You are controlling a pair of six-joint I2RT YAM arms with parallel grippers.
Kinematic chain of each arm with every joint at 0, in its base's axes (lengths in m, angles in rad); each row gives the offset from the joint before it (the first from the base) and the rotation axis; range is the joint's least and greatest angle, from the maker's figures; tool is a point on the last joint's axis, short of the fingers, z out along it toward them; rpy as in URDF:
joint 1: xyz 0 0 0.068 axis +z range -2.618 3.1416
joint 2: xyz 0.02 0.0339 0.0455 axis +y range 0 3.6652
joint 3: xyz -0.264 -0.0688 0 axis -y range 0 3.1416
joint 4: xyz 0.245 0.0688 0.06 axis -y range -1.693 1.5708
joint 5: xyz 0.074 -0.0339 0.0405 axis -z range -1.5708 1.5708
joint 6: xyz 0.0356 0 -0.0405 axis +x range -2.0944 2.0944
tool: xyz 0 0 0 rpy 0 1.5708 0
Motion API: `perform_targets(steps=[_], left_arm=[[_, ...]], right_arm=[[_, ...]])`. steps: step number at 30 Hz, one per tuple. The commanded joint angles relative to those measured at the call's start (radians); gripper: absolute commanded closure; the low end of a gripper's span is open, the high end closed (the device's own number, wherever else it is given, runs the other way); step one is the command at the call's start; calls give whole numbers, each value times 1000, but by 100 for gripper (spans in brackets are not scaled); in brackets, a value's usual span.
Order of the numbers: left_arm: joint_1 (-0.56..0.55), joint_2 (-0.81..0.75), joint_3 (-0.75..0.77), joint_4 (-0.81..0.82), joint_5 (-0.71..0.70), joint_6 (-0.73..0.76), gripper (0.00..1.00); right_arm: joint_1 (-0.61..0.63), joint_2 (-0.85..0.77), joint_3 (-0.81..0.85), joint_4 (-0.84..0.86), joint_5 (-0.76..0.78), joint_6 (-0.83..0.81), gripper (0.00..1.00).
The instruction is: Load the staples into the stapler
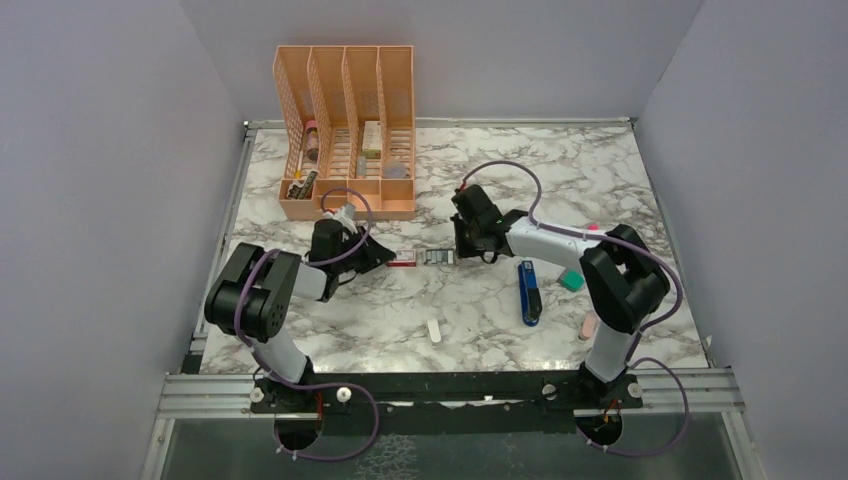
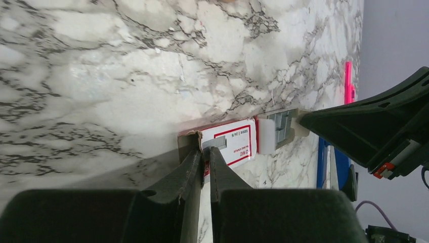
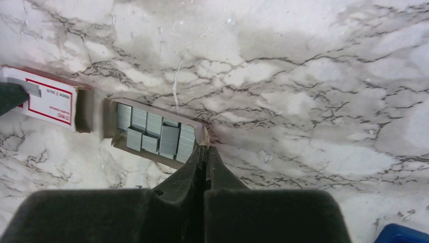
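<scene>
The staples box has come apart into two pieces. Its red-and-white sleeve (image 1: 402, 260) (image 2: 232, 144) (image 3: 48, 96) lies on the marble, and my left gripper (image 1: 378, 255) (image 2: 206, 152) is shut on the sleeve's near torn end. The inner cardboard tray (image 1: 438, 257) (image 3: 152, 134) (image 2: 281, 126) lies just clear of the sleeve, with several grey staple strips showing in it. My right gripper (image 1: 462, 250) (image 3: 205, 148) is shut on the tray's end flap. The blue stapler (image 1: 528, 292) (image 2: 324, 162) lies flat to the right of the tray, untouched.
An orange desk organizer (image 1: 345, 130) stands at the back left. A teal block (image 1: 571, 281), a pink eraser (image 1: 589, 325) and a pink highlighter (image 1: 592, 228) lie near the right arm. A small white item (image 1: 434, 330) rests at the front centre.
</scene>
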Motion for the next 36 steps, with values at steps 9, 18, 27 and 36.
perform_targets(steps=[9,18,27,36], left_arm=[[98,-35,4,-12,-20,37,68],[98,-260,62,-372,-222,61,40],[39,-457,204,-795,-345,136,32],[-73,-529,295,-882,-213,244,32]], right_arm=[[-74,-27,8,44,-33,-32,75],[-94,-175,4,-16,63,8,46],[-105,-374,-16,-165,179,10,40],[-136,-455,174,-470,157,-2,29]])
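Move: The left fingers still pinch the left end of the staple box's sleeve, whose middle lies about 3 cm to their right; the white eraser is some 17 cm back and 9 cm right. The right fingers hold the right end of the open staple tray, its middle about 3 cm left and 1 cm below; the stapler lies roughly 15 cm right and 8 cm back, the green block 23 cm right and 5 cm back. Both hands drag sleeve and tray outward and slightly forward, about 3 cm each, let go and rise 10–15 cm. ##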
